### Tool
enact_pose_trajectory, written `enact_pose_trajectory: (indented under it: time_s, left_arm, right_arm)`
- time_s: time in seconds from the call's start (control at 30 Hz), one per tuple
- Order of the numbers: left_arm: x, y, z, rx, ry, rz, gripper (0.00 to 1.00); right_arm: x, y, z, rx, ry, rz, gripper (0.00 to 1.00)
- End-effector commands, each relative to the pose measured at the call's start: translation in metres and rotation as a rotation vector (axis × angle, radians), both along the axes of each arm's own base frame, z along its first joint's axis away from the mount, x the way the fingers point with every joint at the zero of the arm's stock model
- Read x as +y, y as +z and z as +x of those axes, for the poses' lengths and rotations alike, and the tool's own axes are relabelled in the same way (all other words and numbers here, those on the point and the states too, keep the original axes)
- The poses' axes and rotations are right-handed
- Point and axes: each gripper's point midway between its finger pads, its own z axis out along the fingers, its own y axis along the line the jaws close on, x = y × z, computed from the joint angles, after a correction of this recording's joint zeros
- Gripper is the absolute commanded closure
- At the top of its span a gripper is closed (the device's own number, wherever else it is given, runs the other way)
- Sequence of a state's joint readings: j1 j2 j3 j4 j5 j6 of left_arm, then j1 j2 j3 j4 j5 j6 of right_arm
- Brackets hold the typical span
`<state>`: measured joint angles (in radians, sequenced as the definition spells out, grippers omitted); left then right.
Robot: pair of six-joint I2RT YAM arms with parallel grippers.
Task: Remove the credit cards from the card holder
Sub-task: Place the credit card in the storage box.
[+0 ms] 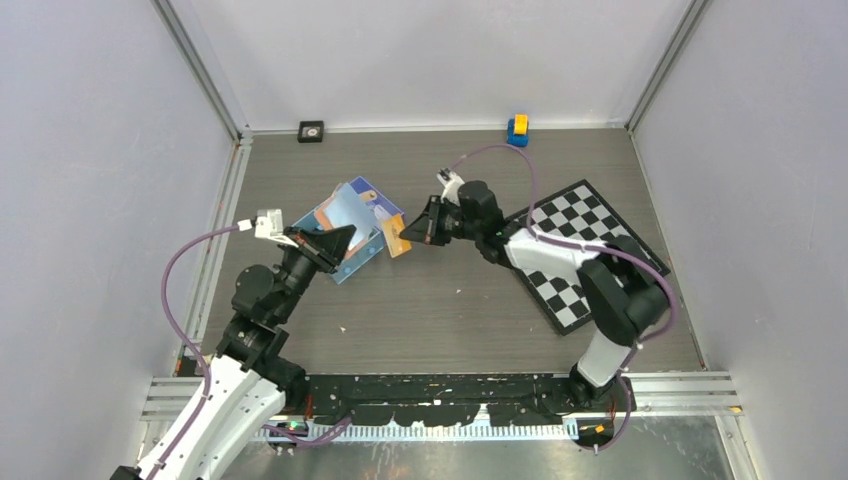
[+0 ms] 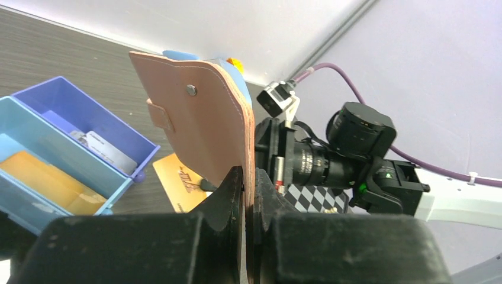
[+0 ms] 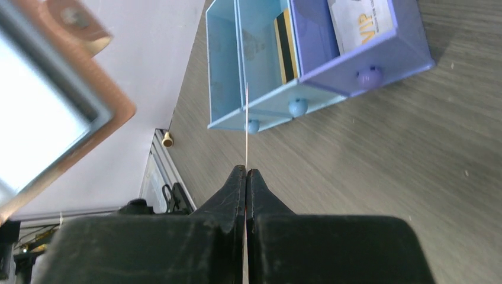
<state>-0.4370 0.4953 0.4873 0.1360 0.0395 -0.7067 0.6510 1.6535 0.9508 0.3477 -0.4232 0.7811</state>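
Note:
The tan card holder (image 2: 201, 121) stands upright above the table, and my left gripper (image 2: 248, 177) is shut on its lower edge. From above, the card holder (image 1: 350, 212) hangs open over the blue tray. My right gripper (image 1: 407, 234) is shut on an orange credit card (image 1: 397, 240) just right of the holder. In the right wrist view that credit card (image 3: 246, 124) shows edge-on as a thin line coming out of the shut right gripper (image 3: 245, 171). The left wrist view shows its orange face (image 2: 174, 177) low beside the holder.
A blue divided tray (image 2: 121, 177) sits under the holder, with an orange card (image 2: 47, 177) and a white card (image 2: 103, 148) in its compartments. A checkered board (image 1: 580, 250) lies under the right arm. A blue-and-yellow block (image 1: 517, 128) and a black square (image 1: 311, 131) sit at the back wall.

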Motion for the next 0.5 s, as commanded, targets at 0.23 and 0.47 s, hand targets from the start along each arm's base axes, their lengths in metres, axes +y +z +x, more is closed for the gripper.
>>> enact_pose_trajectory:
  time_s: [0.23,0.47]
  left_arm:
    - [0.042,0.016,-0.006,-0.089,0.197,-0.068,1.00]
    - [0.046,0.016,-0.007,-0.092,0.213,-0.074,1.00]
  right_arm:
    - [0.062,0.006,0.050,-0.010,0.081,-0.021,1.00]
    - [0.093,-0.005,0.065,-0.053,0.131,-0.099,1.00]
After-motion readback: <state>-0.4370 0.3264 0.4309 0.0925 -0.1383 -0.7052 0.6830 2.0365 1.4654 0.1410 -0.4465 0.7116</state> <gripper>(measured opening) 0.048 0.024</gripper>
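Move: The right hand holds the credit card; the storage box's purple compartment lies about 13 cm ahead of it, 6 cm left and 11 cm below. The blue middle compartment is roughly 5 cm left of the purple one and 5 cm nearer. The card holder hangs about 10 cm left of the right hand, 4 cm back and 12 cm higher. From the left hand, the purple compartment lies about 20 cm ahead, 3 cm right and 25 cm below. Right hand carries the card 10 cm forward-left towards the purple compartment; left draws the gripped holder 4 cm left. ##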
